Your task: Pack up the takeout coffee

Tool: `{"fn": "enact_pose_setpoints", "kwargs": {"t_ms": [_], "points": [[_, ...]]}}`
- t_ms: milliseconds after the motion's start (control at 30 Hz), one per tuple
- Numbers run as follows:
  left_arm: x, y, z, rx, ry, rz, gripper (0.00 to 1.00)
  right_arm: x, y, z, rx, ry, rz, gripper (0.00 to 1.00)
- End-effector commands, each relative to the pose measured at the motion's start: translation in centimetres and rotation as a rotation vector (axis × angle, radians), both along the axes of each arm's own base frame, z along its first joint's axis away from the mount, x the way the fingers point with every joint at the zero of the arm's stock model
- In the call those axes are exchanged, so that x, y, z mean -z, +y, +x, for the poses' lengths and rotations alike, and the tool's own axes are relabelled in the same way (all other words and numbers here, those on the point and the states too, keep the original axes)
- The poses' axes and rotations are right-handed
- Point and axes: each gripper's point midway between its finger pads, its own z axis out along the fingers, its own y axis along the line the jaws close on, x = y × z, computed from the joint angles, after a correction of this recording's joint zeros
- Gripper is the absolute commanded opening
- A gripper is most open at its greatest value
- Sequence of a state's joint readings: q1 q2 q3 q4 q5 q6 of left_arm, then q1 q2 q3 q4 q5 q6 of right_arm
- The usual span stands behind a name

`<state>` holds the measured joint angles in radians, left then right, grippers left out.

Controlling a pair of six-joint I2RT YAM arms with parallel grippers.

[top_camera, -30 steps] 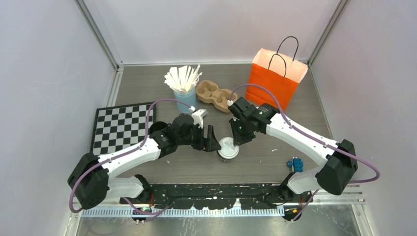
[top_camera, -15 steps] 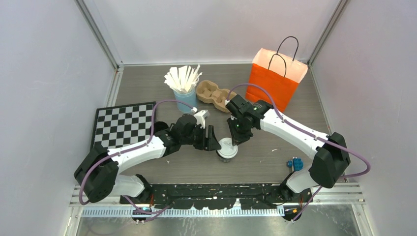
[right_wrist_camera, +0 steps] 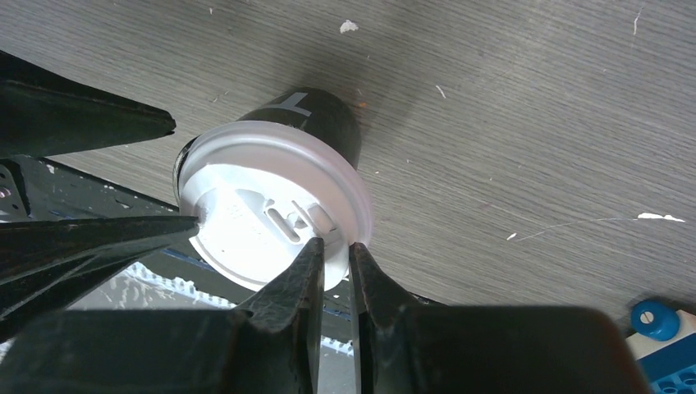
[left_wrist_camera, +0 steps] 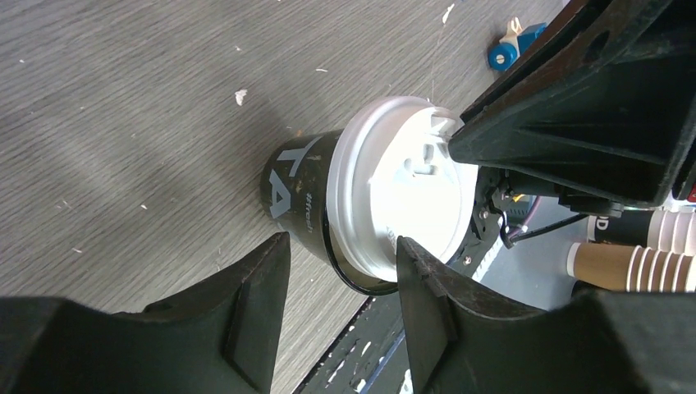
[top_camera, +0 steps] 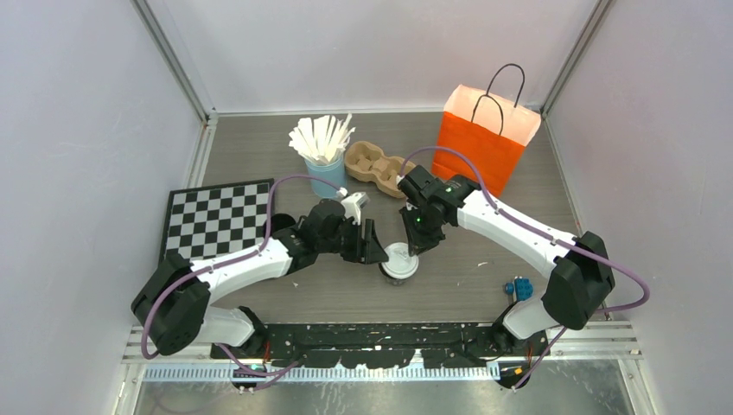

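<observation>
One takeout coffee [top_camera: 400, 262] stands upright near the table's front middle, a dark cup [left_wrist_camera: 299, 193] with a white lid [right_wrist_camera: 263, 205]. My left gripper [top_camera: 373, 251] is at the cup's left side; in the left wrist view its jaws [left_wrist_camera: 342, 250] stand apart with the cup's rim between the fingertips and a gap on the left. My right gripper [top_camera: 413, 245] reaches down from the far side. In the right wrist view its fingers [right_wrist_camera: 335, 246] are pinched on the lid's edge.
An orange paper bag [top_camera: 484, 138] with black handles stands at the back right. A cardboard cup carrier [top_camera: 379, 167] and a light-blue cup of white sticks [top_camera: 324, 156] sit behind the arms. A checkerboard [top_camera: 216, 220] lies left, and a small blue toy [top_camera: 519, 289] front right.
The left gripper has crept right toward the cup and its jaws have narrowed. The right arm's elbow swung in while its fingers stayed on the lid. The cup has not moved.
</observation>
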<state>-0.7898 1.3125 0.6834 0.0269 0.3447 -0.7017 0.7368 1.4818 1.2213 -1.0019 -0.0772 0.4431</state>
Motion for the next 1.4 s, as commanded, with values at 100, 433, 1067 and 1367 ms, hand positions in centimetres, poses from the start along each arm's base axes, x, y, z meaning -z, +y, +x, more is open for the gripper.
{"fn": "enact_pose_setpoints", "kwargs": {"t_ms": [100,433,1067,1367], "points": [[-0.9,-1.3,0.1,0.045,-0.005,-0.07,0.52,-2.8,1.0,0.5,-0.015,-0.057,0.086,0.13],[-1.2,-1.7,-0.1,0.057,0.012,-0.095,0.61,-2.9,1.5,0.2,-0.019,-0.039,0.12,0.13],[-1.9,0.0,-0.2,0.059,-0.054,-0.009,0.67,-2.3,1.9,0.4,-0.008,-0.048,0.14,0.13],[-2.2,-0.8,-0.1,0.102,-0.054,-0.015,0.73,-3.5,1.7,0.8,0.015,-0.094,0.155,0.21]]}}
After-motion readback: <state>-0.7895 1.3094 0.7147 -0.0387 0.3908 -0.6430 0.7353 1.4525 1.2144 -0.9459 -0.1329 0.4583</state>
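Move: The white lid sits loosely on the black coffee cup, about 5 cm to the right of my left hand, 2 cm back and barely below it. From my right hand it lies about 3 cm left, 1 cm back and a little lower. The cup's middle is some 4 cm right, 3 cm back and 5 cm below my left hand. The brown cup carrier is about 22 cm straight ahead of that hand, and the blue straw tub about 20 cm ahead and 14 cm left, both lower. With one fingertip at the lid's rim, my left hand nudges right and back about 1 cm, then opens its fingers wider, hops up nearly 2 cm while easing back left, and sinks again beside the lid. Meanwhile my right hand, its fingers almost shut at the lid's right rim, creeps some 1.5 cm left and 1 cm up, rolling about 5 degrees. ##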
